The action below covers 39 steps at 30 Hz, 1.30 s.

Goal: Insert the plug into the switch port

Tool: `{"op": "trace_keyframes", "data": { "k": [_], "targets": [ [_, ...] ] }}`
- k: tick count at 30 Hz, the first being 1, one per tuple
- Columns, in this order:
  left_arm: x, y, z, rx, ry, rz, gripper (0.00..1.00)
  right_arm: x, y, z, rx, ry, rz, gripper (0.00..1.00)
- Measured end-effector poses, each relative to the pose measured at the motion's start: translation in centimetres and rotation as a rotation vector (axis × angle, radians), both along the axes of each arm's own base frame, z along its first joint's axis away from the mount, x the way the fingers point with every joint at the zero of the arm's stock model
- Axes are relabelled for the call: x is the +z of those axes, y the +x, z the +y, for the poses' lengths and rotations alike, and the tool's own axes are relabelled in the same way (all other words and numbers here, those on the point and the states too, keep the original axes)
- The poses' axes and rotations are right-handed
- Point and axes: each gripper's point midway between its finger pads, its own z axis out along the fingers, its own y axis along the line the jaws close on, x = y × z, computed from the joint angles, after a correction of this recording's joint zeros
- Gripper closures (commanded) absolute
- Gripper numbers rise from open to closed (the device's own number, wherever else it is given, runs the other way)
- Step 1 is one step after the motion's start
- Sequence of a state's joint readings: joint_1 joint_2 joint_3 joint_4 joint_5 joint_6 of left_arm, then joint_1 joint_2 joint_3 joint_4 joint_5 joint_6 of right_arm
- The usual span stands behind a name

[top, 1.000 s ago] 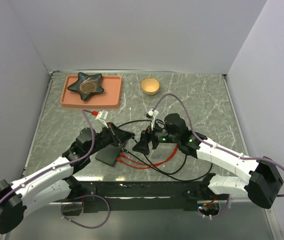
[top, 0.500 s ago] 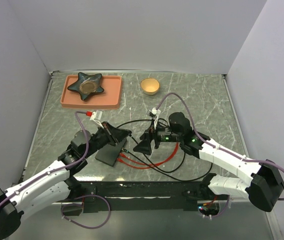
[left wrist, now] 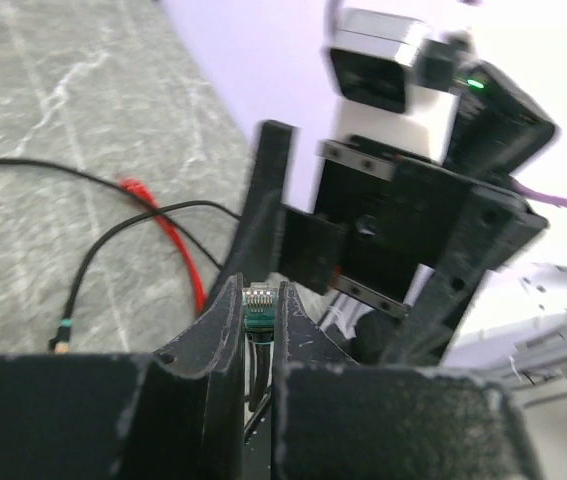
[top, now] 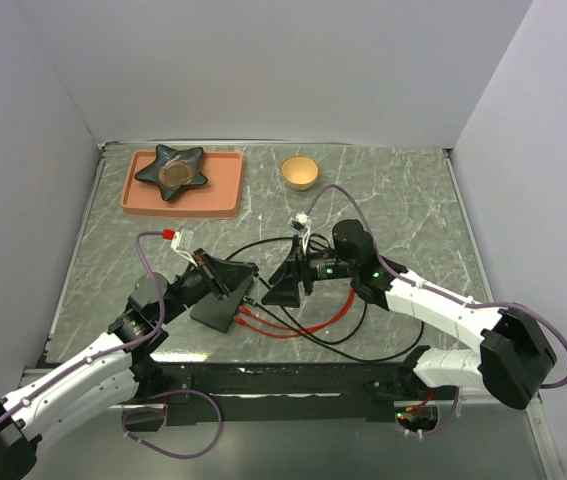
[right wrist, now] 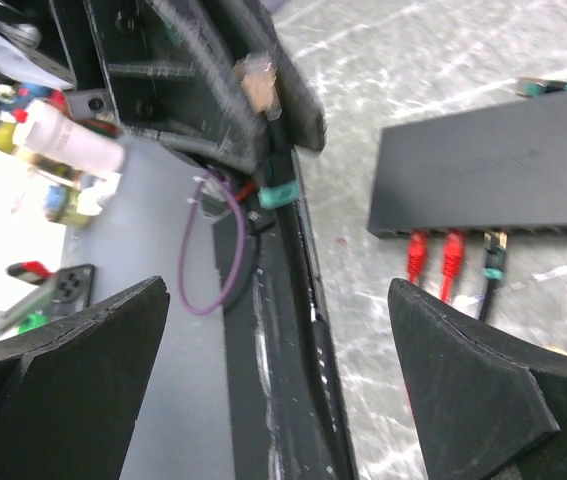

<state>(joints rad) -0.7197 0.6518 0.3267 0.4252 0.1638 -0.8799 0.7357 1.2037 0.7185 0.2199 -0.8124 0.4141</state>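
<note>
My left gripper (top: 243, 272) (left wrist: 260, 286) is shut on the plug (left wrist: 260, 310), a clear connector with a teal boot and black cable, held well above the table. In the right wrist view that plug (right wrist: 261, 82) points up between the left fingers. The flat black switch (top: 215, 309) (right wrist: 491, 180) lies below the left gripper. Its switch port edge (right wrist: 493, 229) carries two red plugs (right wrist: 433, 252) and one black-teal plug (right wrist: 493, 255). My right gripper (top: 285, 293) (right wrist: 278, 292) stands wide open and empty, just right of the switch, facing the left gripper.
Red cables (top: 268, 326) and a black cable (top: 338, 335) loop on the marble table in front of the switch. A salmon-pink tray (top: 218, 190) with a dark star-shaped dish (top: 172, 170) sits at the back left. A yellow bowl (top: 300, 172) stands behind centre.
The right jaws have spread fully open. The left arm has risen a little, its gripper still shut on the plug above the switch.
</note>
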Motion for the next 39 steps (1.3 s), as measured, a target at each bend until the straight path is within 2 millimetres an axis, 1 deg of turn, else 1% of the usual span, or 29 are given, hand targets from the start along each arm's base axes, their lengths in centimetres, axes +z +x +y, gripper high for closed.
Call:
{"op": "trace_keyframes", "data": {
  "k": [2, 3, 5, 6, 11, 15, 17, 19, 21, 23, 25, 26, 28, 31, 32, 34, 35, 38, 39],
  "targets": [
    [0.4, -0.4, -0.2, -0.025, -0.012, -0.024, 0.99, 0.1, 0.0, 0.4, 0.015, 0.016, 0.015, 0.05],
    [0.6, -0.6, -0.3, -0.037, -0.018, -0.034, 0.99, 0.1, 0.0, 0.5, 0.019, 0.020, 0.021, 0.09],
    [0.9, -0.9, -0.5, -0.056, -0.026, -0.051, 0.99, 0.1, 0.2, 0.9, 0.027, 0.030, 0.034, 0.21],
    [1.1, -1.0, -0.5, -0.062, -0.030, -0.059, 0.99, 0.1, 0.3, 1.1, 0.028, 0.034, 0.042, 0.29],
    [1.5, -1.4, -0.5, -0.076, -0.032, -0.087, 0.99, 0.8, 0.8, 1.7, 0.023, 0.058, 0.067, 0.30],
    [1.6, -1.5, -0.5, -0.076, -0.033, -0.092, 0.99, 1.4, 1.3, 1.9, 0.011, 0.081, 0.071, 0.31],
    [1.5, -1.5, -0.5, -0.076, -0.031, -0.091, 0.99, 1.8, 1.5, 1.9, 0.005, 0.096, 0.073, 0.42],
    [1.4, -1.4, -0.5, -0.075, -0.029, -0.091, 0.99, 2.2, 1.8, 1.9, 0.002, 0.113, 0.071, 0.43],
    [1.5, -1.4, -0.4, -0.074, -0.030, -0.093, 0.99, 2.6, 2.0, 2.0, 0.002, 0.127, 0.078, 0.53],
    [1.5, -1.4, -0.4, -0.069, -0.031, -0.096, 0.99, 2.9, 1.9, 2.0, 0.011, 0.138, 0.085, 0.56],
    [1.5, -1.4, -0.3, -0.065, -0.033, -0.096, 0.99, 3.1, 1.8, 2.1, 0.022, 0.146, 0.092, 0.61],
    [1.4, -1.4, -0.3, -0.065, -0.033, -0.096, 0.99, 3.1, 1.7, 2.1, 0.028, 0.148, 0.096, 0.67],
    [1.3, -1.3, -0.2, -0.058, -0.030, -0.094, 0.99, 3.1, 1.6, 2.3, 0.047, 0.157, 0.105, 0.75],
    [1.0, -1.1, -0.1, -0.049, -0.025, -0.088, 0.99, 3.1, 1.5, 2.5, 0.068, 0.166, 0.121, 0.79],
    [1.1, -1.1, -0.1, -0.047, -0.026, -0.089, 0.99, 3.1, 1.5, 2.4, 0.073, 0.169, 0.125, 0.85],
    [1.1, -1.1, -0.1, -0.047, -0.028, -0.088, 0.99, 3.2, 1.4, 2.4, 0.082, 0.175, 0.129, 0.92],
    [1.1, -1.1, -0.2, -0.048, -0.030, -0.088, 0.99, 3.3, 1.3, 2.4, 0.087, 0.178, 0.129, 1.00],
    [1.3, -1.1, -0.2, -0.048, -0.035, -0.093, 0.99, 3.5, 1.3, 2.4, 0.093, 0.185, 0.126, 1.00],
    [1.3, -1.1, -0.2, -0.048, -0.037, -0.095, 0.97, 3.5, 1.3, 2.4, 0.093, 0.186, 0.125, 1.00]
  ]
}}
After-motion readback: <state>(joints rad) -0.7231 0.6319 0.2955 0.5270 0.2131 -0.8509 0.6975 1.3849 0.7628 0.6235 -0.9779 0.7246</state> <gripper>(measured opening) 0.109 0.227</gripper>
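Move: The plug, head up and still pinched in the left fingers, lies about 2 cm ahead of the open right hand, 3 cm to its left and 2 cm above; from the left hand it sits some 1 cm back and 1 cm below. Roughly 20 cm below the right hand, the switch lies 3 cm ahead and 11 cm left, the red plugs in its near ports level with the hand and 7 cm left. The right hand rises some 3.5 cm and goes about 2 cm left, with a small swing forward that partly comes back, rolling about 10 degrees so its left side lifts as its wide-open fingers close on the plug's black boot just below the left fingertips. The left hand keeps its pinch on the plug, at first drawing back and up by about 1.5 cm each, then staying nearly in place while the right fingers take hold. ##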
